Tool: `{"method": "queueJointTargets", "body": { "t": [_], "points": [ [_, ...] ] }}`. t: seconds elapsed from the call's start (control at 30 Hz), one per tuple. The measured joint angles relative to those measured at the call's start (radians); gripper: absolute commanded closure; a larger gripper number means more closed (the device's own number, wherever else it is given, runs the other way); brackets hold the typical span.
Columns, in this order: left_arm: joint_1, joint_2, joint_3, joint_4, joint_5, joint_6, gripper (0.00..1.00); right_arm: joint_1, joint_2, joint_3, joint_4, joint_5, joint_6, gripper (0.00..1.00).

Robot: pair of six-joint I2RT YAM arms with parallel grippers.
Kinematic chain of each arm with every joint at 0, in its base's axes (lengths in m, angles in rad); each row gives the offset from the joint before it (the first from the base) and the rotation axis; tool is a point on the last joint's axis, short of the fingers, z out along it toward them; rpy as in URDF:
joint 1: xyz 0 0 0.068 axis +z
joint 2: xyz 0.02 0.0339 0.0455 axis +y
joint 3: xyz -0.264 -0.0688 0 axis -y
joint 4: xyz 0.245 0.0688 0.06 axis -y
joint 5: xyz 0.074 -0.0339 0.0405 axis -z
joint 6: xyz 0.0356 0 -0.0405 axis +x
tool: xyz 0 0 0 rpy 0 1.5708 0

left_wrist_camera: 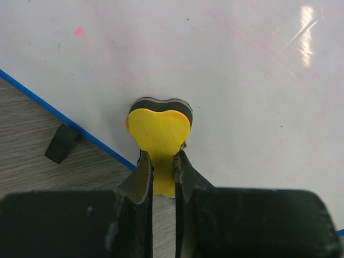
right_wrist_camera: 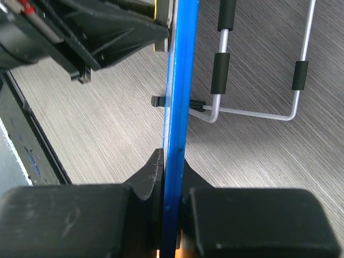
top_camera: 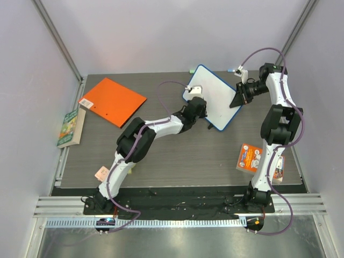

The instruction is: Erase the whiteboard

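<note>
The whiteboard (top_camera: 215, 94), white with a blue rim, stands at the back of the table. My right gripper (top_camera: 240, 95) is shut on its right edge. In the right wrist view that blue rim (right_wrist_camera: 177, 97) runs edge-on between the jaws of my right gripper (right_wrist_camera: 171, 166). My left gripper (left_wrist_camera: 163, 161) is shut on a yellow heart-shaped eraser (left_wrist_camera: 158, 130), whose dark felt side presses on the board's white face (left_wrist_camera: 242, 80) near its lower blue edge. Faint pink smears and a pink dot (left_wrist_camera: 79, 31) remain on the board. From above, my left gripper (top_camera: 198, 107) is over the board's lower left part.
An orange folder (top_camera: 113, 101) lies at the back left, with a book (top_camera: 71, 128) at the table's left edge. A printed packet (top_camera: 257, 159) lies by the right arm. A wire stand (right_wrist_camera: 258, 80) with black sleeves lies behind the board. A black clip (left_wrist_camera: 63, 142) sits on the table.
</note>
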Motion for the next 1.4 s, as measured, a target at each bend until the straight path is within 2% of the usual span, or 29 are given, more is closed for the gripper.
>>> {"method": "queueJointTargets", "body": {
  "t": [0.2,0.47,0.87,1.0,1.4],
  "points": [
    [-0.002,0.000,0.010,-0.014,-0.019,0.014,1.00,0.000,0.000,0.000,0.001,-0.001,-0.001,0.99],
    [0.062,0.000,0.079,-0.069,0.023,0.025,1.00,0.002,0.006,0.000,0.019,-0.022,-0.005,0.99],
    [0.160,0.051,0.353,-0.056,0.026,0.094,1.00,0.010,0.006,0.000,0.009,-0.037,-0.067,0.98],
    [0.143,0.092,0.423,-0.076,0.055,0.124,1.00,0.009,0.006,0.000,0.009,-0.032,-0.050,0.99],
    [-0.014,0.089,0.355,-0.101,0.078,0.199,1.00,-0.004,0.008,0.003,0.004,-0.007,0.006,0.98]
  ]
}}
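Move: The left hand already holds the yellow eraser against the whiteboard, just above the middle of its low left edge. The board's middle lies about 5 cm ahead, 3 cm right and 9 cm above. The right gripper, on the board's right edge, is some 13 cm right, 3 cm ahead and 9 cm higher; the nearer black foot is roughly 6 cm back, 3 cm right and 6 cm below. From the right hand, the board's middle lies about 9 cm left and 3 cm ahead, nearly level. With the eraser kept on the tilted whiteboard, the left hand rubs up its slope, about 12 cm up and 11 cm forward while drifting left, then doubles back, sweeping some 9 cm right and 8 cm back as it sinks a little towards the right gripper. The fingers keep their grip, tipping up about 10 degrees, and the wrist turns clockwise on the return. The right hand keeps pinching the board's right edge, nearly still. ##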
